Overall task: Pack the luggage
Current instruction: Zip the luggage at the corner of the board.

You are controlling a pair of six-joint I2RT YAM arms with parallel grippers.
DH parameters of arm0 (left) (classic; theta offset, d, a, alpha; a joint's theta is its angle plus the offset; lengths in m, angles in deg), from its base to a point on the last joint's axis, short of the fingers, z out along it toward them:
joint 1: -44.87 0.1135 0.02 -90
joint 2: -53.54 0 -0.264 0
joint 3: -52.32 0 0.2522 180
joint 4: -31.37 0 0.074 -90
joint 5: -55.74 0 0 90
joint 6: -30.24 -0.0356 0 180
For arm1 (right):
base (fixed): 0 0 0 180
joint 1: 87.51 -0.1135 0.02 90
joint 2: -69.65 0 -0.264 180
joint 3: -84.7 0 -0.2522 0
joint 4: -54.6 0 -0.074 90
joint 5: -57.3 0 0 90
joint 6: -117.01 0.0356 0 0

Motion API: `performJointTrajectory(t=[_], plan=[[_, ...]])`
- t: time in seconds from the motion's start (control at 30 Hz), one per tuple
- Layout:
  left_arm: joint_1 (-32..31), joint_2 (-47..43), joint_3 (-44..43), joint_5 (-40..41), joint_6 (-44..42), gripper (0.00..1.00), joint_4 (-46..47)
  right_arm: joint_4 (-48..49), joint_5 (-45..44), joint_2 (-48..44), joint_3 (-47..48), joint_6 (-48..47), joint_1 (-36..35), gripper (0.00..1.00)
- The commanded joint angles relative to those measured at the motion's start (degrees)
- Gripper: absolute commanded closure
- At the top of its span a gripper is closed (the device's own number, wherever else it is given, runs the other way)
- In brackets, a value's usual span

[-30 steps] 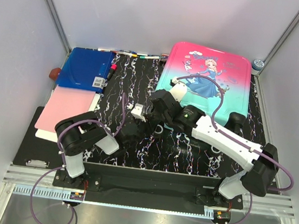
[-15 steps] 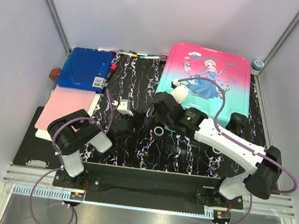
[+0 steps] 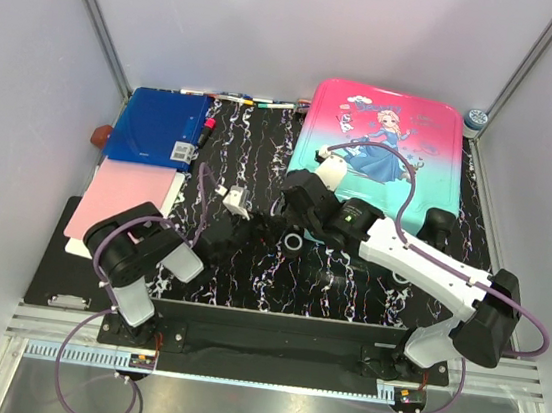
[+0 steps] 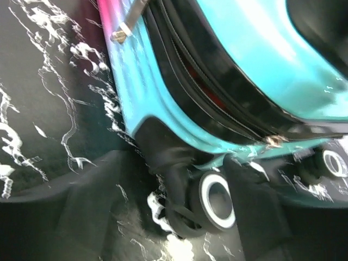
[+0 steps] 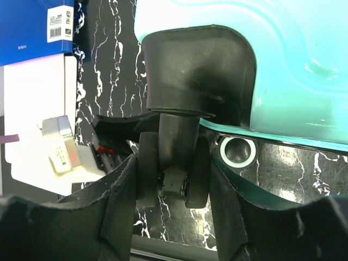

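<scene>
The luggage [image 3: 384, 149] lies shut and flat at the back right, pink at its far end and teal at the near end. My right gripper [image 3: 289, 220] is at its near left corner. In the right wrist view the right gripper [image 5: 171, 182] is shut on the black twin wheel [image 5: 171, 171], one finger pressed on each side. My left gripper [image 3: 256, 227] reaches in from the left, low by the same corner. In the left wrist view the left gripper [image 4: 174, 187] is open, a white-ringed wheel [image 4: 217, 198] between its spread fingers and the teal shell [image 4: 239, 49] above.
A blue folder [image 3: 155, 126] and a pink pad [image 3: 124, 198] lie at the left, over a black clipboard [image 3: 64, 276]. Several markers [image 3: 244, 99] line the back edge. A tape roll [image 3: 476, 117] sits in the back right corner. Grey walls close in on three sides.
My left gripper has opened and its wrist has swung a little to the left. The right arm has shifted slightly and keeps its hold on the wheel. The luggage has not moved.
</scene>
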Motion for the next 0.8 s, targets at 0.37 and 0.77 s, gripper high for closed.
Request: performJointTrajectory(t=[0.37,0.77], plan=[[0.5,-18.9,3.0,4.6,-1.6,0.01,1.5,10.3,7.8,1.8,15.2,-8.0,-1.6,1.0],[0.7,-9.1,3.7,-9.4,-12.5,0.03,11.3,12.0,16.3,8.4,20.8,-10.2,1.0,1.0]])
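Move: The zip pull at the suitcase's near-left corner lies about 7 cm to the left hand's right, 1 cm farther out and some 3 cm higher. From that hand the lower wheel is roughly 5 cm right, 1 cm back and 4 cm down; the upper wheel, already held by the right fingers, is about 2 cm ahead, 2 cm right and 12 cm above. From the right hand, the zip pull is some 5 cm right, 1 cm ahead and 11 cm below. The zip pull is left behind as the empty left hand, already partly open, spreads its fingers fully and rises about 6 cm beside the suitcase corner towards the upper wheel, sinking 1 cm at the end. It draws slightly back and left, its tips tilting up some 10 degrees. The right hand keeps its pinch on the upper wheel, easing it 2 cm left while turning slightly counter-clockwise. ##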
